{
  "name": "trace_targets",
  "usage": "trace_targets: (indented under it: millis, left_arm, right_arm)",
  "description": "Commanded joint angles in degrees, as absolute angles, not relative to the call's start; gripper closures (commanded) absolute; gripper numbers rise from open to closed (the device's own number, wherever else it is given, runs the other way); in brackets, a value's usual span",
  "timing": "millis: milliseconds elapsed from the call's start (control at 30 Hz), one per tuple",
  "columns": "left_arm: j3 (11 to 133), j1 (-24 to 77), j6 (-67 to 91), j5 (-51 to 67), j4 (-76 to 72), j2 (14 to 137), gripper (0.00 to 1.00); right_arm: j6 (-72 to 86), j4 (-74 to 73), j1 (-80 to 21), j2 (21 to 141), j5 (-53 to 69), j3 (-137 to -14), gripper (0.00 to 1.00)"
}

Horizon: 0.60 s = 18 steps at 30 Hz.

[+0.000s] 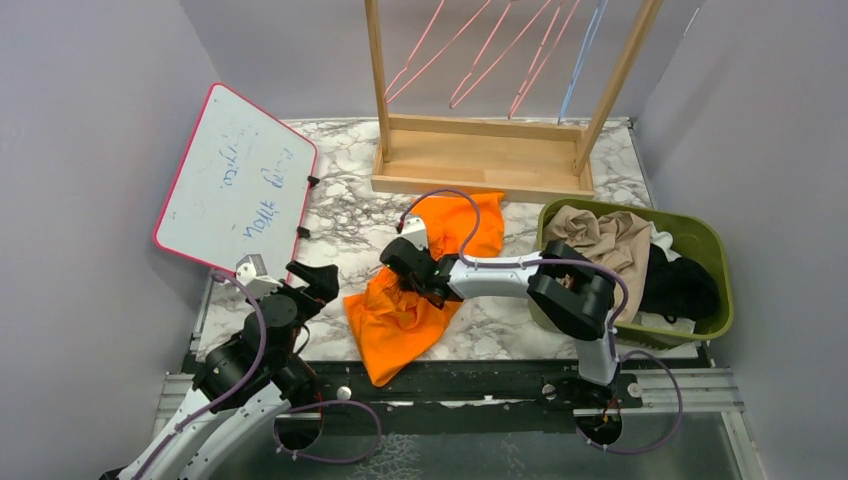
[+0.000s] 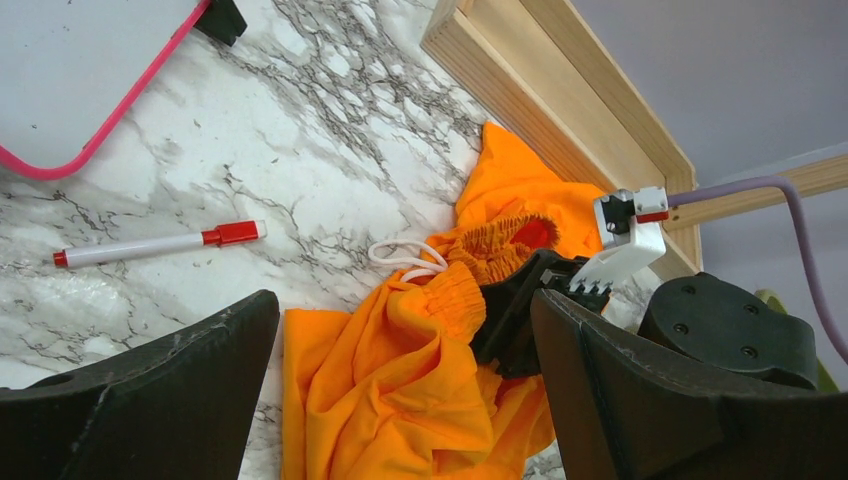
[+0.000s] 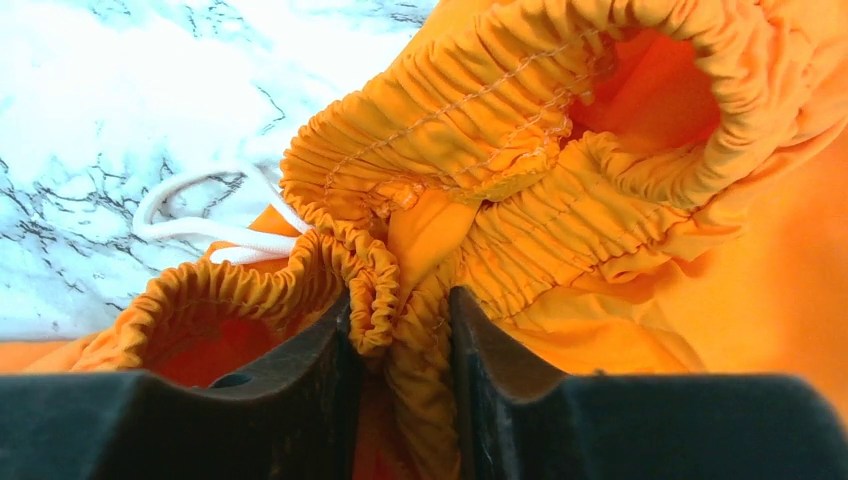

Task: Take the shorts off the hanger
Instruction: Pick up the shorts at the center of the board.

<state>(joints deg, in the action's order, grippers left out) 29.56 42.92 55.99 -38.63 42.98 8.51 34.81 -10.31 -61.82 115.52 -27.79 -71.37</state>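
Note:
The orange shorts [image 1: 410, 305] lie crumpled on the marble table in front of the wooden rack. My right gripper [image 1: 408, 272] is down on them, shut on the gathered elastic waistband [image 3: 400, 310], which bunches between its two black fingers. A white drawstring [image 3: 200, 228] loops out beside the waist. My left gripper [image 1: 315, 280] hovers open at the left of the shorts [image 2: 400, 390], nothing between its fingers. Pink hangers [image 1: 470, 50] and a blue one [image 1: 582, 55] hang bare on the rack. Tan shorts [image 1: 600, 235], black shorts [image 1: 682, 285] and a bit of white fabric [image 1: 664, 240] sit in the bin.
The green bin [image 1: 727, 290] stands at the right, beside my right arm. The wooden rack base [image 1: 480, 165] crosses the back of the table. A pink-rimmed whiteboard [image 1: 235, 180] leans at the left, and a red-capped marker [image 2: 160, 245] lies near it.

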Motion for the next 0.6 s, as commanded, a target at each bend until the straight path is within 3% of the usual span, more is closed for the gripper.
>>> trace_targets:
  millis: [0, 167, 567]
  left_arm:
    - [29.06, 43.73, 56.24, -39.05, 43.04, 7.60, 0.01]
    - [28.92, 44.54, 56.16, -39.26, 42.89, 7.47, 0.01]
    - [28.56, 45.79, 55.19, -39.35, 42.03, 10.74, 0.01]
  right_arm:
    - [33.12, -15.11, -61.48, 119.88, -22.33, -61.88, 0.72]
    - [29.35, -8.90, -61.52, 112.33, -18.64, -59.77, 0.98]
    - [23.56, 1.51, -61.49, 78.04, -16.28, -47.84, 0.99]
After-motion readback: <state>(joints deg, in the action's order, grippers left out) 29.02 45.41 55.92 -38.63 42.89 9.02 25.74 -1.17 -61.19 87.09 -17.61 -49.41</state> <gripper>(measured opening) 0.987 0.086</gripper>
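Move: The orange shorts' bunched waistband lies right between the right hand's half-open fingers, practically at the hand point. From there the marker is about 17 cm left and 1 cm back, the wooden rack's base some 28 cm ahead and 16 cm right, and the green basket about 43 cm right, nearly level fore and aft. From the left hand the waistband is roughly 8 cm ahead, 15 cm right and 18 cm down. The shorts' waistband is pinched as the right fingers go from half open to nearly shut while the hand starts edging up. Keeping that grip, the hand then pulls faster, up about 8 cm in all and some 4 cm each back and to the right, away from the marker and towards the basket, turning roughly 10 degrees counter-clockwise. ##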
